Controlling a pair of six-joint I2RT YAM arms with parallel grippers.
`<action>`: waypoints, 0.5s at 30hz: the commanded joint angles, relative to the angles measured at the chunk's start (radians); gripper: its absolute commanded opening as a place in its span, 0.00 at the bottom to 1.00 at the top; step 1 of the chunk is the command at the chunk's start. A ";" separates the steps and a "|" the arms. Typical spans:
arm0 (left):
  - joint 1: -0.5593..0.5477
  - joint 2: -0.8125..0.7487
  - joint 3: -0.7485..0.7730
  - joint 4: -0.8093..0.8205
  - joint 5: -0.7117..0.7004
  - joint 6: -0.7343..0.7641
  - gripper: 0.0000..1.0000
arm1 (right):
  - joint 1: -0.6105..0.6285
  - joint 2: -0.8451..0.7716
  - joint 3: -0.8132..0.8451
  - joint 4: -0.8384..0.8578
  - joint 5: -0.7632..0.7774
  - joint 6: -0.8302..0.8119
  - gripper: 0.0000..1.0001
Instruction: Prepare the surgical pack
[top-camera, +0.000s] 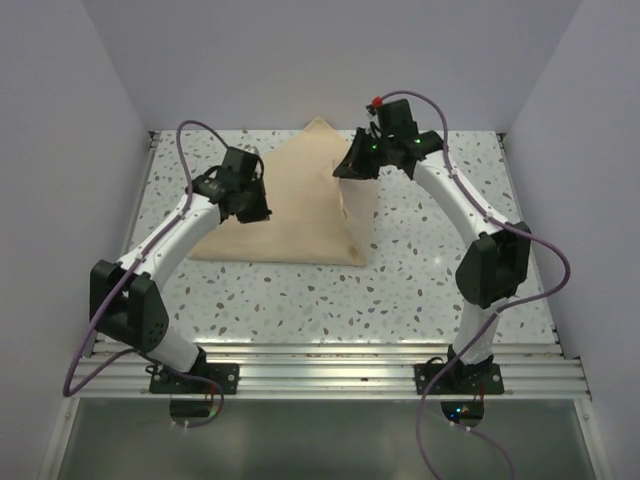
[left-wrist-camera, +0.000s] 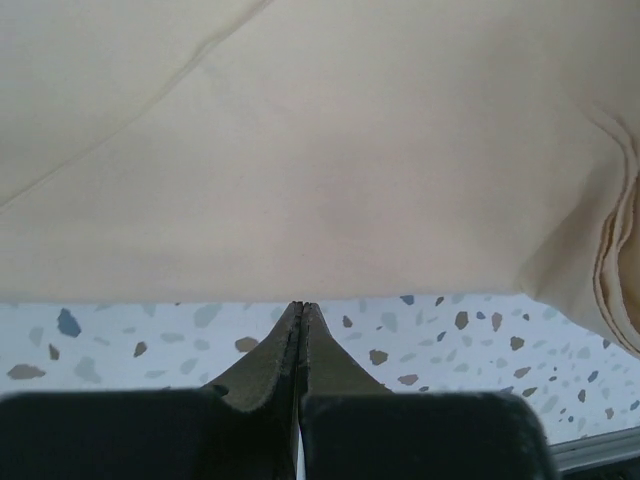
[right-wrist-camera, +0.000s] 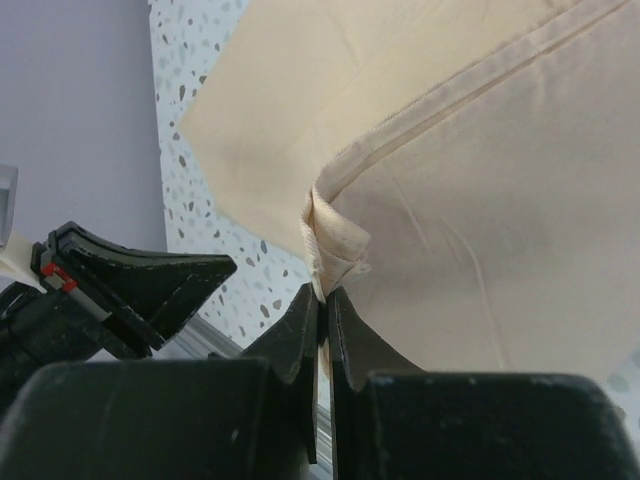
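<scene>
The surgical pack (top-camera: 290, 215) is a tan cloth lying partly folded across the speckled table, with one point toward the back wall. My right gripper (top-camera: 347, 168) is over its right side, shut on a bunched corner of the cloth (right-wrist-camera: 335, 235), which rises from between the jaws (right-wrist-camera: 325, 292). A hemmed fold (right-wrist-camera: 470, 90) runs away from that corner. My left gripper (top-camera: 252, 210) is above the cloth's left half. In the left wrist view its jaws (left-wrist-camera: 301, 305) are pressed together with nothing between them, seen against bare table just short of the cloth's edge (left-wrist-camera: 330, 150).
The speckled tabletop (top-camera: 430, 270) is walled in white at the back and both sides. An aluminium rail (top-camera: 330, 365) carrying both arm bases runs along the near edge. The left arm's black body (right-wrist-camera: 130, 285) shows close by in the right wrist view.
</scene>
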 joint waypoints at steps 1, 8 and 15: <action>0.055 -0.078 -0.043 -0.049 -0.040 0.022 0.00 | 0.062 0.063 0.088 0.015 0.010 0.036 0.00; 0.130 -0.166 -0.083 -0.094 -0.060 0.033 0.00 | 0.152 0.224 0.233 0.017 0.024 0.040 0.00; 0.178 -0.224 -0.103 -0.132 -0.060 0.054 0.00 | 0.199 0.363 0.329 0.032 0.037 0.068 0.00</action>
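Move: I hold the wrap's right flap pinched in my right hand. The covered tray, which I fold it over, lies about 10 cm to the left, 10 cm back and 23 cm below. From the same hand, the wrap's near right corner is about 14 cm back and 4 cm left on the table, and its far tip 23 cm ahead and 7 cm left. From my left hand the tray is some 10 cm right, 4 cm back and 15 cm below. With my right fingers still shut on the flap, I sweep it left about 11 cm over the wrap towards its left side, sinking some 7 cm as I go and turning slightly counter-clockwise. My left hand, shut and empty, clears the way: it moves about 8 cm left and a little back, turning some 10 degrees counter-clockwise. ##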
